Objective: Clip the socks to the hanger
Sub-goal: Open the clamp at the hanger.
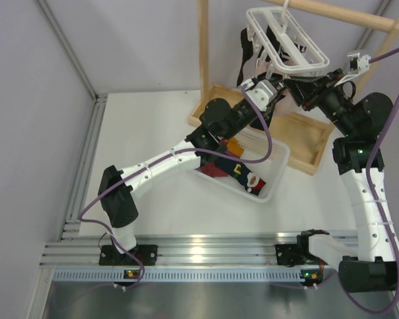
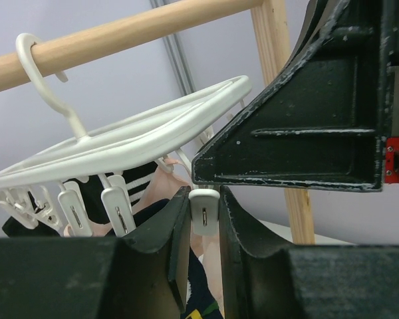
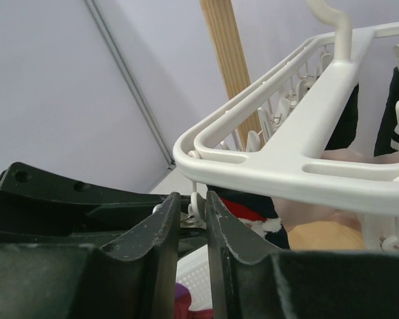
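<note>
The white hanger (image 2: 120,143) hangs by its hook from the wooden rail, tilted, with pegs dangling under it. My left gripper (image 2: 204,199) is shut on one white peg (image 2: 204,212). A dark navy sock (image 2: 201,292) hangs down between its fingers, and I cannot tell if it is gripped. My right gripper (image 3: 193,203) is closed round a peg (image 3: 197,208) under the hanger's corner (image 3: 206,149), with the navy Santa sock (image 3: 253,211) just behind it. Both grippers meet under the hanger (image 1: 286,43) in the top view. More socks (image 1: 238,171) lie in the basket.
The white slotted basket (image 1: 276,174) stands on the table under the left arm. The wooden rack's upright (image 1: 203,60), rail (image 1: 346,14) and tray base (image 1: 304,143) surround the hanger. A pale pink garment (image 2: 161,187) hangs among the pegs. The right gripper's black body (image 2: 306,119) fills the upper right of the left wrist view.
</note>
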`<act>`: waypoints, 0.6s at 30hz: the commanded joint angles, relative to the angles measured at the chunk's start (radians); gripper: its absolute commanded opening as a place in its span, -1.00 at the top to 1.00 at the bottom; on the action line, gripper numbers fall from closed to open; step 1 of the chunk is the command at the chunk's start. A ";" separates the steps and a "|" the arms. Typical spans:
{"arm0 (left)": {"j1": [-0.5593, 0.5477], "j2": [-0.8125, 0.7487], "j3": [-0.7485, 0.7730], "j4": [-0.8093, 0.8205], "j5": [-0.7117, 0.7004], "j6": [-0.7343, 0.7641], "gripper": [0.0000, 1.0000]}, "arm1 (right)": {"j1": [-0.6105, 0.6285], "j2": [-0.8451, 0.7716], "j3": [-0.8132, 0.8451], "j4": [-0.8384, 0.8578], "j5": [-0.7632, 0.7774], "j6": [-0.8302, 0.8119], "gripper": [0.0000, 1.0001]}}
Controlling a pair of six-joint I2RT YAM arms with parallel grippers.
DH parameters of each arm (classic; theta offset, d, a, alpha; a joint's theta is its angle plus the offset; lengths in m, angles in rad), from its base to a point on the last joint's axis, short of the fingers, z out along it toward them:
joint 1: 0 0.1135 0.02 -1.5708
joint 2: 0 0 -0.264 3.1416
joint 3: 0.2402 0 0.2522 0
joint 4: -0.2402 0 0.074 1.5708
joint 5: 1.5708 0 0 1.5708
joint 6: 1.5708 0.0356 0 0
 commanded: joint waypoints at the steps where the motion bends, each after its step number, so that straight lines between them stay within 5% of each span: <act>1: -0.001 -0.024 0.041 0.006 0.028 0.002 0.62 | 0.030 0.011 0.027 0.036 0.025 -0.010 0.59; 7: -0.001 -0.030 0.040 -0.004 0.027 -0.001 0.38 | 0.034 0.020 0.046 0.013 0.041 -0.002 0.99; 11: -0.001 -0.032 0.029 -0.007 0.008 0.005 0.16 | 0.034 0.020 0.056 0.013 0.039 0.039 1.00; 18: -0.001 -0.048 -0.009 0.004 -0.019 0.014 0.09 | 0.033 0.021 0.076 0.016 0.041 0.094 1.00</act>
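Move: Between the left fingertips, practically at that hand's point, sits the white clamp; it is about 1 cm ahead of the right hand and 1 cm to its left, at the same height. The hanger's near left corner is straight above the clamp, some 4 cm up. From the left hand, the next clamp is about 4 cm ahead and 2 cm left, level, and the Santa sock hangs roughly 2 cm ahead, 1 cm left and 9 cm down. Closing almost fully, the right fingers edge forward about 1 cm and pinch the thin upper part of the clamp just under the hanger's corner, dipping by under 1 cm and then rising back. The left hand stays in place and spreads its fingers, ending its two-sided grip on the clamp, which is left nearest one of the open fingers. ##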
